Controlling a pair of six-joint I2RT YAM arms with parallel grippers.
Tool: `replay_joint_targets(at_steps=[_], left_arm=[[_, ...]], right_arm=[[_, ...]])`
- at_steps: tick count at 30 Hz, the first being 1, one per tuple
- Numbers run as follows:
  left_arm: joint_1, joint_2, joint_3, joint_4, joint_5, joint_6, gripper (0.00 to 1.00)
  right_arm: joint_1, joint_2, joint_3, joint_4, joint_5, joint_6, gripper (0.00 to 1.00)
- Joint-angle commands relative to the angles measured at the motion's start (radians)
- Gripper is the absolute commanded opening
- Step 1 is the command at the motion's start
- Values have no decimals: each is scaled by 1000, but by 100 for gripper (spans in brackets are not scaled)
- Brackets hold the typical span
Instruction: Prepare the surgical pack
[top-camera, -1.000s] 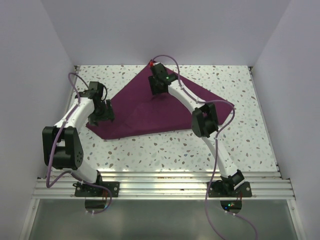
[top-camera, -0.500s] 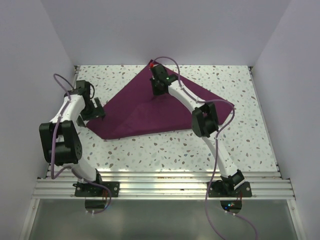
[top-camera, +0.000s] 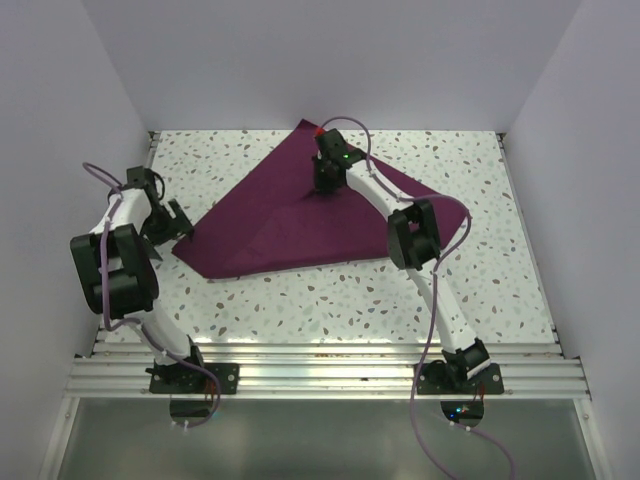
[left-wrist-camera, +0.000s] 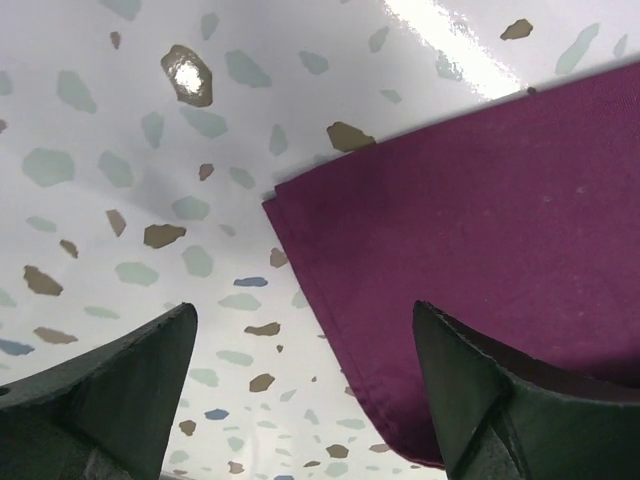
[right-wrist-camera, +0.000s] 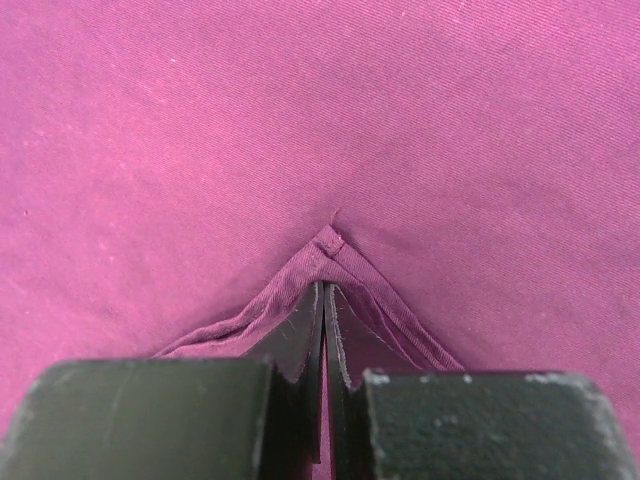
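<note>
The surgical pack's plum-purple cloth (top-camera: 290, 225) lies folded into a rough triangle on the speckled table; whatever it wraps is hidden. My right gripper (top-camera: 327, 188) points down on the cloth's upper middle. In the right wrist view it (right-wrist-camera: 324, 292) is shut on a hemmed corner of the cloth (right-wrist-camera: 331, 243), which tents up around the fingertips. My left gripper (top-camera: 178, 224) hovers just off the cloth's left corner. In the left wrist view it (left-wrist-camera: 305, 312) is open and holds nothing, with the cloth's folded edge (left-wrist-camera: 330, 300) below the gap.
White walls close in the speckled table (top-camera: 330, 300) on three sides, and the left arm's elbow (top-camera: 110, 275) is close to the left wall. An aluminium rail (top-camera: 320, 365) carrying both arm bases runs along the near edge.
My left gripper has drawn back leftward off the cloth toward the wall and stands wide open. My right gripper has shut on the cloth corner and shifted slightly right.
</note>
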Motion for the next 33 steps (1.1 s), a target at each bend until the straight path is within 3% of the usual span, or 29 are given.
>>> replay_joint_targets(at_steps=[1, 6, 14, 22, 26, 28, 29, 31, 33], left_arm=[[22, 37, -9, 71, 61, 9, 92], [28, 86, -58, 136, 202, -42, 86], [46, 161, -101, 176, 216, -77, 79], [49, 187, -97, 231, 306, -79, 41], [48, 174, -103, 245, 317, -73, 34], [49, 164, -103, 236, 322, -71, 21], [49, 145, -107, 231, 328, -68, 10], [48, 114, -111, 228, 325, -60, 1], [48, 57, -111, 216, 323, -60, 0]], right_arm=[[1, 48, -14, -8, -31, 25, 0], [0, 48, -4, -5, -36, 27, 0], [12, 43, -8, -6, -31, 14, 0], [22, 46, -10, -12, -16, 2, 0], [26, 49, -5, -12, -11, 1, 0], [26, 51, -5, -12, -11, 1, 0], [27, 49, -7, -12, -10, 1, 0], [26, 52, -8, -14, -10, 1, 0], [26, 54, -13, -15, -10, 1, 0]])
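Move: The cloth's left corner, flat on the table, is almost directly under the open left gripper, about 4 cm down and a centimetre ahead. The cloth's near bend is roughly 8 cm to the right and 7 cm back. The fold held by the right gripper lies some 34 cm to the left hand's right and 18 cm ahead. Seen from the right gripper, that left corner is about 34 cm left and 18 cm back. Drop the left gripper about 4 cm onto the cloth's left corner, easing right, then close the fingers all the way so they pinch it. While they shut, keep drawing right and forward close to the table, swinging the fingertips some 20 degrees rightward in all. Hold the right gripper still, shut on its fold. ##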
